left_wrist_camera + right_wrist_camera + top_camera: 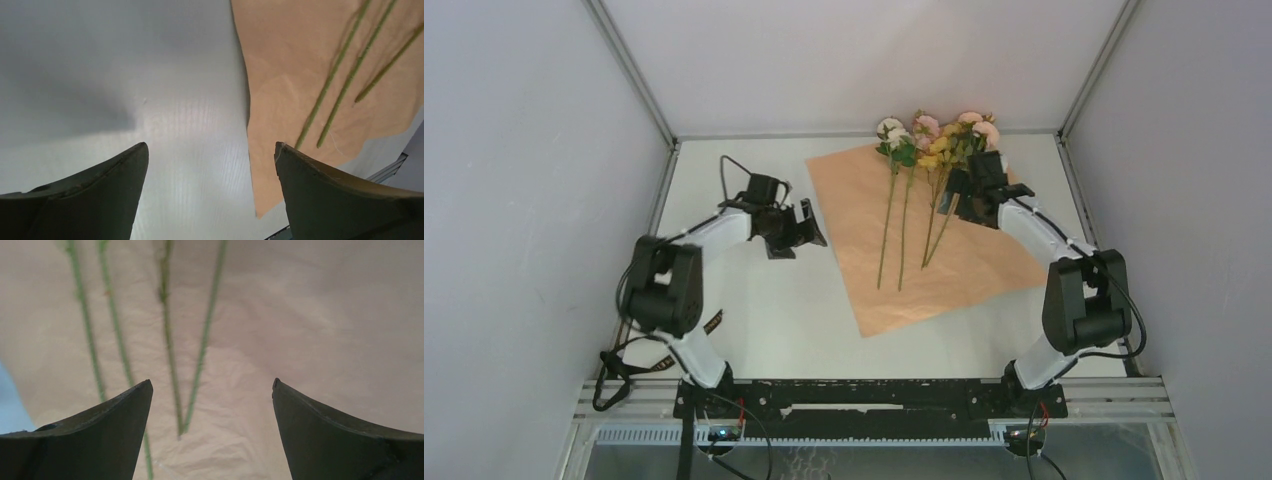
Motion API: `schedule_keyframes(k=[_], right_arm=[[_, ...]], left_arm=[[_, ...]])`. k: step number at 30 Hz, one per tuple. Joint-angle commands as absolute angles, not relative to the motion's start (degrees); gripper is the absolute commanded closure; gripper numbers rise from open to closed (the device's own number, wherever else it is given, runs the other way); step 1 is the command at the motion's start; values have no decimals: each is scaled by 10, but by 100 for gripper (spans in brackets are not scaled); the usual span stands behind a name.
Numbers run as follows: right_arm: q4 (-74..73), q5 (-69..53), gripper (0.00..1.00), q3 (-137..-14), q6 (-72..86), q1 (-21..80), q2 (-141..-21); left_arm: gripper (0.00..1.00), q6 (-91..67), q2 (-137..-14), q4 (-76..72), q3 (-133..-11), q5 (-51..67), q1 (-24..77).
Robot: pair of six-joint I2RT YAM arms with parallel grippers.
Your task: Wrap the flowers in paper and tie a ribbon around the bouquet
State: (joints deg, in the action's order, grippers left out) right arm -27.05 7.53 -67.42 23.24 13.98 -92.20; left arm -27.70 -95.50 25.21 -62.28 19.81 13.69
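The paper lies flat on the table, tan-orange face up. The flowers rest on it, blooms at its far edge and thin green stalks running toward me. My right gripper hovers open over the right-hand stalks, holding nothing; crinkled paper shows between its fingers. My left gripper is open above bare table just left of the paper's edge, with stalk ends ahead to its right. A narrow dark strip, seemingly the ribbon, lies by the left arm's base.
White walls and metal frame posts close in the table on three sides. A black rail with cables runs along the near edge. White tabletop lies between the left arm and the paper.
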Motion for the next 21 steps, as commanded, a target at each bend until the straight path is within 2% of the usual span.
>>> schedule_keyframes(k=[1, 6, 11, 17, 21], right_arm=[[-285, 54, 2, -664, 204, 62, -947], [-275, -22, 4, -664, 195, 6, -989], [-268, -76, 4, -664, 190, -25, -1021], [-244, -135, 5, -664, 203, -43, -1027], [-226, -158, 5, -666, 214, -46, -1035]], left_arm=[[0, -368, -1052, 190, -673, 201, 179], [1, -406, -1124, 150, -713, 218, 201], [12, -435, -1162, 132, -736, 262, 215], [36, -470, -1148, 105, -730, 293, 214], [67, -492, -1135, 70, -714, 312, 215]])
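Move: The paper's left edge, where the left hand will grip, lies about 9 cm to that hand's right, 4 cm ahead and 5 cm below. Beyond the edge the white flower's stem runs some 18 cm right and 8 cm ahead, the pink flower's stem some 22 cm right and 7 cm ahead. From the right hand, that edge is about 23 cm left, 3 cm back and 9 cm below. Left hand sweeps 10 cm right, forward and down, closing on the paper's left edge; right hand sinks rightward. ##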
